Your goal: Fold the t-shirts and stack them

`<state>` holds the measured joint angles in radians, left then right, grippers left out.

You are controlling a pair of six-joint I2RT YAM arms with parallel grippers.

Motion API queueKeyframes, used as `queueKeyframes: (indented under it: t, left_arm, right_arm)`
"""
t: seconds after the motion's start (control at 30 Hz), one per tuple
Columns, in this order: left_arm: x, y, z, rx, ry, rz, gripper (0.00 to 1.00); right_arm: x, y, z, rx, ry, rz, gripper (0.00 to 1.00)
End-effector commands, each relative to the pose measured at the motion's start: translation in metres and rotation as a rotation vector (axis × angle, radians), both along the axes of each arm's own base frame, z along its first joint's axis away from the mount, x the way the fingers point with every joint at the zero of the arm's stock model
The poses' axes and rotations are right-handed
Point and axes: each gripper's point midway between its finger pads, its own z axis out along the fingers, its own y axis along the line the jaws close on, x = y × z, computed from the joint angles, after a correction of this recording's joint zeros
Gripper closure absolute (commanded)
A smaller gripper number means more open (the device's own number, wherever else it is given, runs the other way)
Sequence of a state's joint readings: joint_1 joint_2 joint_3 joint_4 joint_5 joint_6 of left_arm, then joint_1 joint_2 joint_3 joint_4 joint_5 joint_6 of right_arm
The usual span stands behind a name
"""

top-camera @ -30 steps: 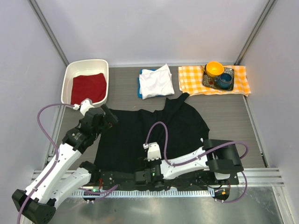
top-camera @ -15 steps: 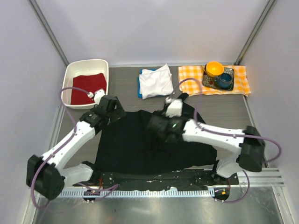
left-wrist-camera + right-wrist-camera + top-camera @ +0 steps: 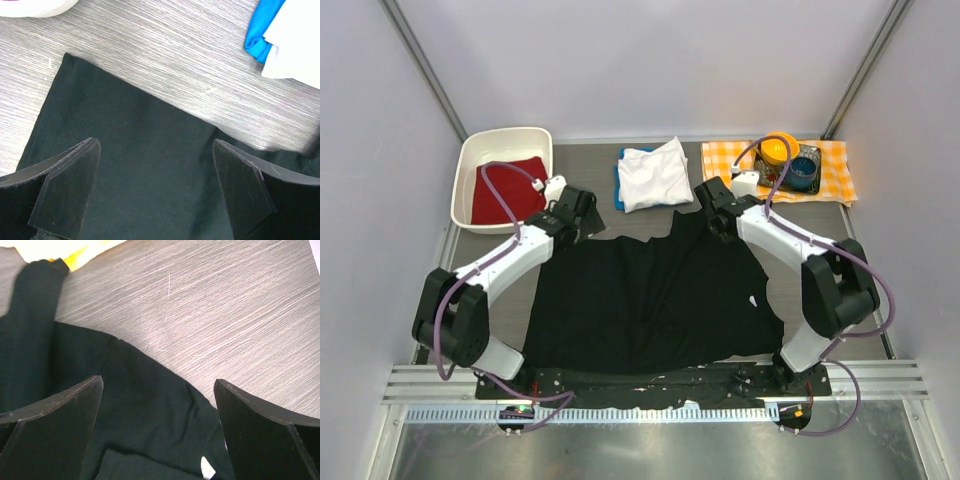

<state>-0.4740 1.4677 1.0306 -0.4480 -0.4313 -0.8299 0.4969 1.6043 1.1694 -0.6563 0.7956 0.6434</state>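
Observation:
The black t-shirt (image 3: 650,300) lies spread on the table, with its small white label (image 3: 752,300) near the right edge. My left gripper (image 3: 584,224) is open above the shirt's far left corner; in the left wrist view (image 3: 155,150) the black cloth (image 3: 140,150) lies between the jaws. My right gripper (image 3: 714,214) is open above the far right part, where a sleeve points toward the checked cloth; the right wrist view (image 3: 159,385) shows the black cloth (image 3: 140,405) and the label (image 3: 207,466). The folded white t-shirt (image 3: 655,175) rests on the blue t-shirt (image 3: 618,188) at the back centre.
A white bin (image 3: 470,165) holding a red cloth (image 3: 510,185) stands at the back left. The orange-and-white checked cloth (image 3: 730,170) at the back right carries a tray with an orange bowl (image 3: 779,148) and a blue cup (image 3: 803,172). Side walls enclose the table.
Both arms have reached out from the near side to the shirt's far edge. The right gripper moved from the shirt's middle to its far right. The shirt lies flatter.

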Motion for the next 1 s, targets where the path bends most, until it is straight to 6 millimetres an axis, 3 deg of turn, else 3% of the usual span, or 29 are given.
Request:
queueKeyframes:
  t: [0.0,0.17,0.53,0.97]
  left_arm:
    - [0.025,0.007,-0.004,0.029,-0.031,0.055,0.00]
    - [0.027,0.012,-0.030,0.063,0.031,0.058,0.00]
    - [0.021,0.021,-0.088,0.087,0.133,0.076,0.00]
    - [-0.003,0.036,-0.112,0.072,0.168,0.104,0.00]
  right_arm:
    - [0.017,-0.002,-0.016,-0.007,0.046,0.031,0.00]
    - [0.018,-0.002,-0.042,-0.011,0.098,0.041,0.00]
    - [0.013,-0.001,-0.077,-0.028,0.185,0.052,0.00]
    - [0.004,-0.031,-0.083,-0.217,0.237,-0.021,0.00]
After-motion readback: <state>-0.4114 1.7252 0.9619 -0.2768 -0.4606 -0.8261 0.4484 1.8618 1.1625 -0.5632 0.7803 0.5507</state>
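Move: Under my left hand, about 10 cm down, spreads the black t-shirt; its far edge runs some 5 cm ahead of me and 2 cm left. From the same hand the white bin is about 17 cm ahead and 22 cm left, the folded white shirt 18 cm ahead and 16 cm right. My right hand has the black t-shirt's far-right corner roughly 5 cm ahead, 2 cm right and 11 cm below, with the checkered cloth 17 cm ahead and 12 cm right. I lower both open hands together towards the black t-shirt, just inside its far edge: my left hand sinks about 10 cm, drifting slightly left, my right hand about 8 cm. Both wrists tip some 10 degrees steeper, the left easing back a little at the end. My fingers stay wide open, and both hands level off close over the fabric; contact can't be made out. ##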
